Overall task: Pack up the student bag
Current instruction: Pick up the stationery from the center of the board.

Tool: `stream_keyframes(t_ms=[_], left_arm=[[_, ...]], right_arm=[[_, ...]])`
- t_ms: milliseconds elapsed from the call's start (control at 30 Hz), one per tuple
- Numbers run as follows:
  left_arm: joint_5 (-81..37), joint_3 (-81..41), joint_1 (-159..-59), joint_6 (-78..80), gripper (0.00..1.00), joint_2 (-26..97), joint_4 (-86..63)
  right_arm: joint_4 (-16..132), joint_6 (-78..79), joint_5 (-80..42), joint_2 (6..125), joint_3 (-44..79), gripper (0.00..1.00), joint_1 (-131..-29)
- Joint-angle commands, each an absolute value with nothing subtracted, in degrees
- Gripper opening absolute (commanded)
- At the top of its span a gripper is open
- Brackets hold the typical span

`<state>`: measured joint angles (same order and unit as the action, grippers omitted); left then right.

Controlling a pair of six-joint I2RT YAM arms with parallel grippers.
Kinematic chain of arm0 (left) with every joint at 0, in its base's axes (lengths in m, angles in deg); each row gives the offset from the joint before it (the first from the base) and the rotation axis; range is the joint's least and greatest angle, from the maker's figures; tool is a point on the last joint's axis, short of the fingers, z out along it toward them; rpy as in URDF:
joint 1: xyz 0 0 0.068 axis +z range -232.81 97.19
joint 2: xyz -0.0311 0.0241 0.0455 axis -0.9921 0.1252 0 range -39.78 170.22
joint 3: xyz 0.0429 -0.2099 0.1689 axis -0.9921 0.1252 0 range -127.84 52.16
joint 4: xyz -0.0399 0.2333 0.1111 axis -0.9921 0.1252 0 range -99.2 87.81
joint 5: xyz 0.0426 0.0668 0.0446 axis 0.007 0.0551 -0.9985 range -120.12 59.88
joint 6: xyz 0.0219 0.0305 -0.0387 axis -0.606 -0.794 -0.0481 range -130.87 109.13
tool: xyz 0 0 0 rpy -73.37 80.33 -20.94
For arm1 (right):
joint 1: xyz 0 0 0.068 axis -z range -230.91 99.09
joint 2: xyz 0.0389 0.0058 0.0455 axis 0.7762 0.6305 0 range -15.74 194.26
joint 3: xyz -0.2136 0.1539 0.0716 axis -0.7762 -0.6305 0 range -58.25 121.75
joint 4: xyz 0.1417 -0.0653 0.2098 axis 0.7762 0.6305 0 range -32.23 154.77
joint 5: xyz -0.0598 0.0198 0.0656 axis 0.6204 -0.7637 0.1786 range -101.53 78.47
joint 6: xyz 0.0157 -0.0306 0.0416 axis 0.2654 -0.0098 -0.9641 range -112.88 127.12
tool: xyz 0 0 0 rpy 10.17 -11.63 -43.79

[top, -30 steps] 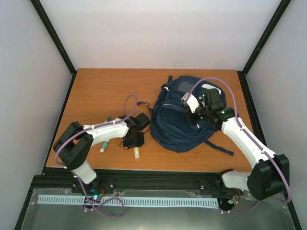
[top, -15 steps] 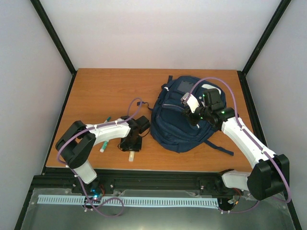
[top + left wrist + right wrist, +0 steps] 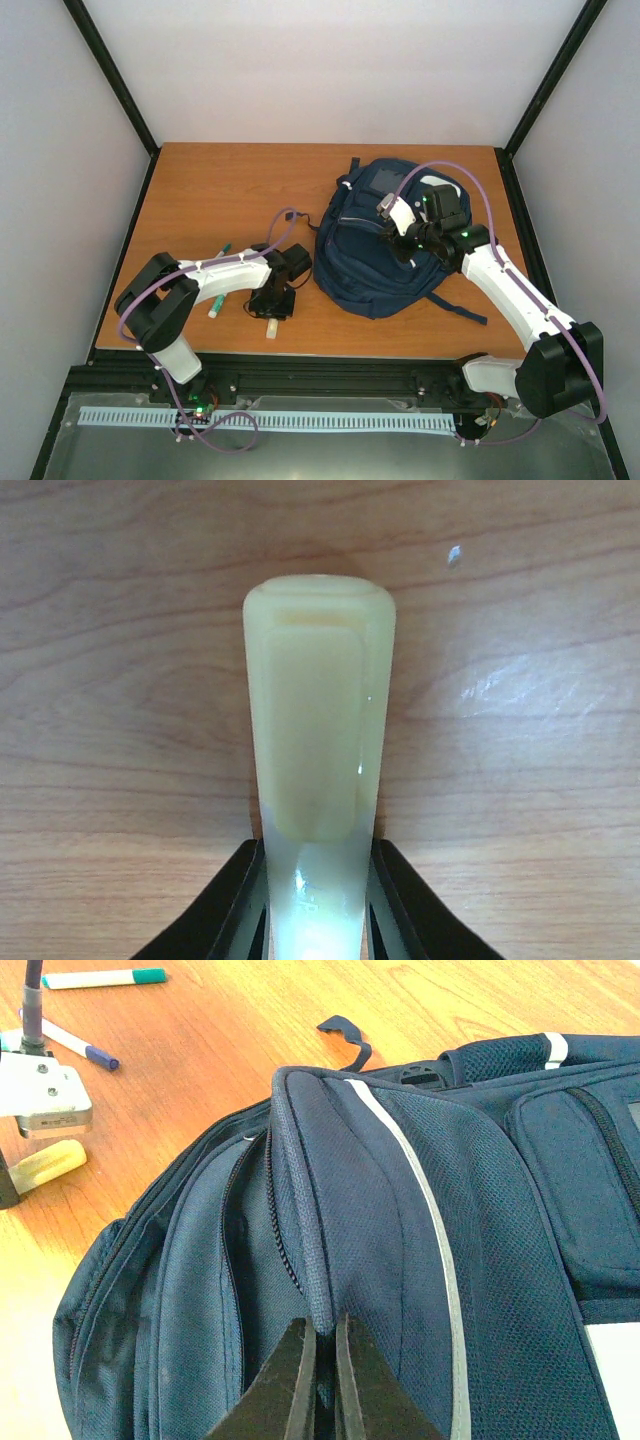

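The student bag (image 3: pixel 372 262), navy with thin pale stripes, lies at the right middle of the table. My right gripper (image 3: pixel 325 1345) is shut on the raised edge of a flap of the student bag (image 3: pixel 480 1210), beside an unzipped slit; from above the right gripper (image 3: pixel 396 243) sits on top of the bag. My left gripper (image 3: pixel 318 855) is shut on a pale yellow marker-like stick (image 3: pixel 318 710), its black fingers pressed against both sides, low over the wood. From above the left gripper (image 3: pixel 273 306) is just left of the bag, with the stick (image 3: pixel 271 329) pointing toward the near edge.
A white marker with a green cap (image 3: pixel 217 303) lies left of the left gripper. The right wrist view shows a green-capped marker (image 3: pixel 105 977) and a blue-tipped pen (image 3: pixel 75 1042) on the wood. A bag strap (image 3: pixel 455 308) trails toward the near right edge.
My left gripper loosened briefly, closed again on the yellow stick, and shifted slightly left and toward the near edge with it. The right gripper and the bag have not moved.
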<state>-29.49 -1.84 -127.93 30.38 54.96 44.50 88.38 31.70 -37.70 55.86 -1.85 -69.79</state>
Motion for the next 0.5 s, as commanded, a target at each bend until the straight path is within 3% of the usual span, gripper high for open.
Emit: stream_keyframes(t_ms=[0,233,467], left_arm=[[-28.56,-3.25,-128.51,29.32,0.08,54.57,45.71],[-23.25,-8.11,-128.50,32.44,0.06,43.64,41.11],[-6.69,-5.83,-128.50,42.17,0.04,39.32,12.49]], right_arm=[[86.40,32.35,-39.37,54.72,-2.06,0.03,-69.37],[85.87,32.24,-39.20,53.54,-2.25,0.03,-69.35],[85.43,32.20,-38.58,52.77,-2.44,0.03,-69.37]])
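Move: The left fingers are already closed on the yellow highlighter on the table. It is meant for the backpack, whose middle is roughly 28 cm to the right, 17 cm ahead and some 7 cm higher. To the left lie the green highlighter, 13 cm over and 4 cm ahead, and the purple marker, 10 cm over and 9 cm ahead. From the right hand, which grips the backpack's raised edge, its middle is about 4 cm ahead, 2 cm left and 11 cm below. Keep the yellow highlighter pinched and lift it off the table with the left gripper. Start gently, then quicken up and to the right, with a little forward, rising about 11 cm and going some 9 cm right towards the backpack. Swing the fingers about 35 degrees from straight down to point rightwards and slightly forward. Let the right gripper keep holding the backpack's edge in place. ##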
